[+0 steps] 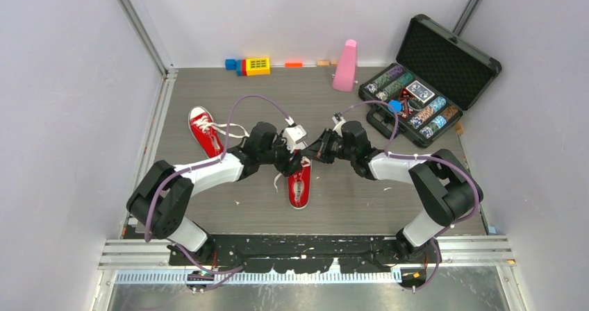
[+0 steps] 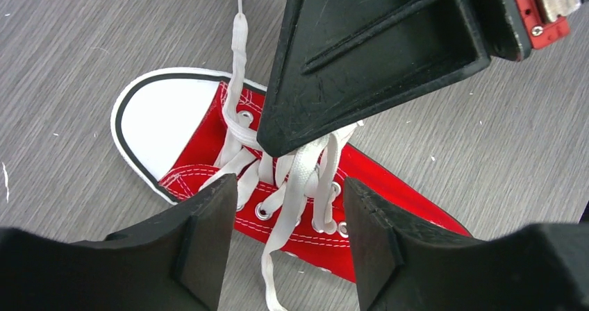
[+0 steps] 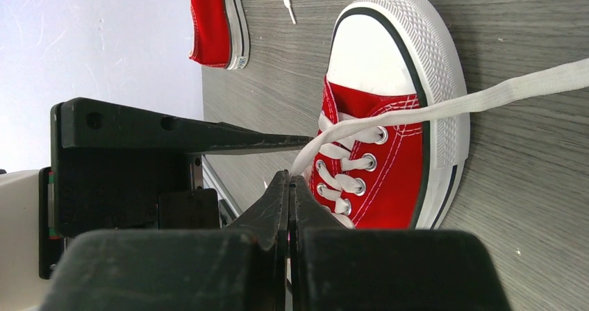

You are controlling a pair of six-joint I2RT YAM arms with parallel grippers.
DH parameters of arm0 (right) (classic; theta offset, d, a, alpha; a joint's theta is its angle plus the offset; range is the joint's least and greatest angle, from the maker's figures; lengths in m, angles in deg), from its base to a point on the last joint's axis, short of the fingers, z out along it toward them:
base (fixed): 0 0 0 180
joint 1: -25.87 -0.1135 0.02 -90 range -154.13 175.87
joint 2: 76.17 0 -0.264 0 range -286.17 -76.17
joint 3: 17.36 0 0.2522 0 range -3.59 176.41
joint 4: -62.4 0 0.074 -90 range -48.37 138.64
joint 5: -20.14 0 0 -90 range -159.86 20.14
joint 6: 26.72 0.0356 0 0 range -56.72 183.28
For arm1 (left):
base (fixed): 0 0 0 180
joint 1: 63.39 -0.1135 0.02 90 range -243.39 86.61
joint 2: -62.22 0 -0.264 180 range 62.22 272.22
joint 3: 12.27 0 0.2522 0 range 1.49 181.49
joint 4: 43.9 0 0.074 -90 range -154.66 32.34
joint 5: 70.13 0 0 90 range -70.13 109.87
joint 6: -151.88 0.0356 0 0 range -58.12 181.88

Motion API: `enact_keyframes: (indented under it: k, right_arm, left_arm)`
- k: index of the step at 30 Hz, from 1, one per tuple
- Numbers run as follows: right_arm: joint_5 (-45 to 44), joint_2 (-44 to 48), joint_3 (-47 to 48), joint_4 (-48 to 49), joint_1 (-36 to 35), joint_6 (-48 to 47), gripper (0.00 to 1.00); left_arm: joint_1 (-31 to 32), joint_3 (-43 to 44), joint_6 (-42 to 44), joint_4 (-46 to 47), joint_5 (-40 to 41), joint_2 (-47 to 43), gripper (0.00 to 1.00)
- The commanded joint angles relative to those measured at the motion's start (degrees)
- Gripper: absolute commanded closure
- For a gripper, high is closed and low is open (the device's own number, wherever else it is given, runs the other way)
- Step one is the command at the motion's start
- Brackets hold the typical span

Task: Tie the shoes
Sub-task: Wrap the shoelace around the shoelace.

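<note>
One red shoe lies mid-table with its white toe cap away from the arms' bases; its white laces are loose. The other shoe lies to the back left, laces trailing. My left gripper hangs open just over the near shoe's eyelets, a slack lace strand dangling between its fingers without being pinched. My right gripper is shut on a lace whose free end runs slack from its tips across the shoe. Both grippers meet above the shoe's tongue, the right finger crossing over the left.
An open black case of poker chips sits at the back right. A pink cone-shaped object stands at the back wall. Coloured blocks line the back edge. Walls close in on both sides.
</note>
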Motion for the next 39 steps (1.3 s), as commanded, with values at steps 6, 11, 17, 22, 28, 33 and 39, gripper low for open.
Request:
enact_keyframes:
  k: [6,11,17,22,28,33,39]
  right_arm:
    - [0.0,2.0,0.0,1.4,-0.4,-0.1,1.00]
    - [0.1,1.7,0.1,1.4,-0.4,-0.1,1.00]
    - [0.0,1.9,0.1,1.2,-0.4,-0.1,1.00]
    - [0.0,1.7,0.1,1.3,-0.4,-0.1,1.00]
    - [-0.1,2.0,-0.4,1.6,-0.3,0.0,0.81]
    - [0.0,2.2,-0.9,2.8,-0.4,0.1,0.73]
    - [0.3,2.1,-1.7,5.0,-0.4,1.3,0.68]
  left_arm:
    - [-1.9,1.2,-0.2,2.5,-5.5,-0.6,0.49]
    - [-2.9,0.9,-0.7,2.8,-7.2,-0.8,0.59]
    - [-3.0,1.9,0.0,-0.4,-7.6,-0.2,0.77]
    - [-3.0,2.5,0.4,-1.3,-8.6,0.0,0.96]
    - [-3.0,3.8,0.1,-2.7,-9.2,0.0,1.00]
    - [-3.0,4.3,-0.9,-3.1,-9.2,0.4,1.00]
    - [-3.0,4.9,-1.5,-3.5,-8.8,1.3,1.00]
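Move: The white shoelace strands beside the right fingertips pass between the open left fingers, only about 1 cm to the left hand's right and level with it ahead. The right fingertips are some 2 cm to its right and 1 cm farther out. The red shoe's middle lies about 3 cm back, 1 cm to the right and 5 cm below the left hand. From the right hand those strands are about 1 cm back, 1 cm left and 1 cm below. The left fingers close from over half open to fully shut, pinching the shoelace strands right beside the right fingertips. That hand otherwise shifts barely 1 cm, mostly up, tipping about 5 degrees. The right hand stays in place, shut at first; only once the left has closed does it loosen, opening its fingers to about a third around its lace. ##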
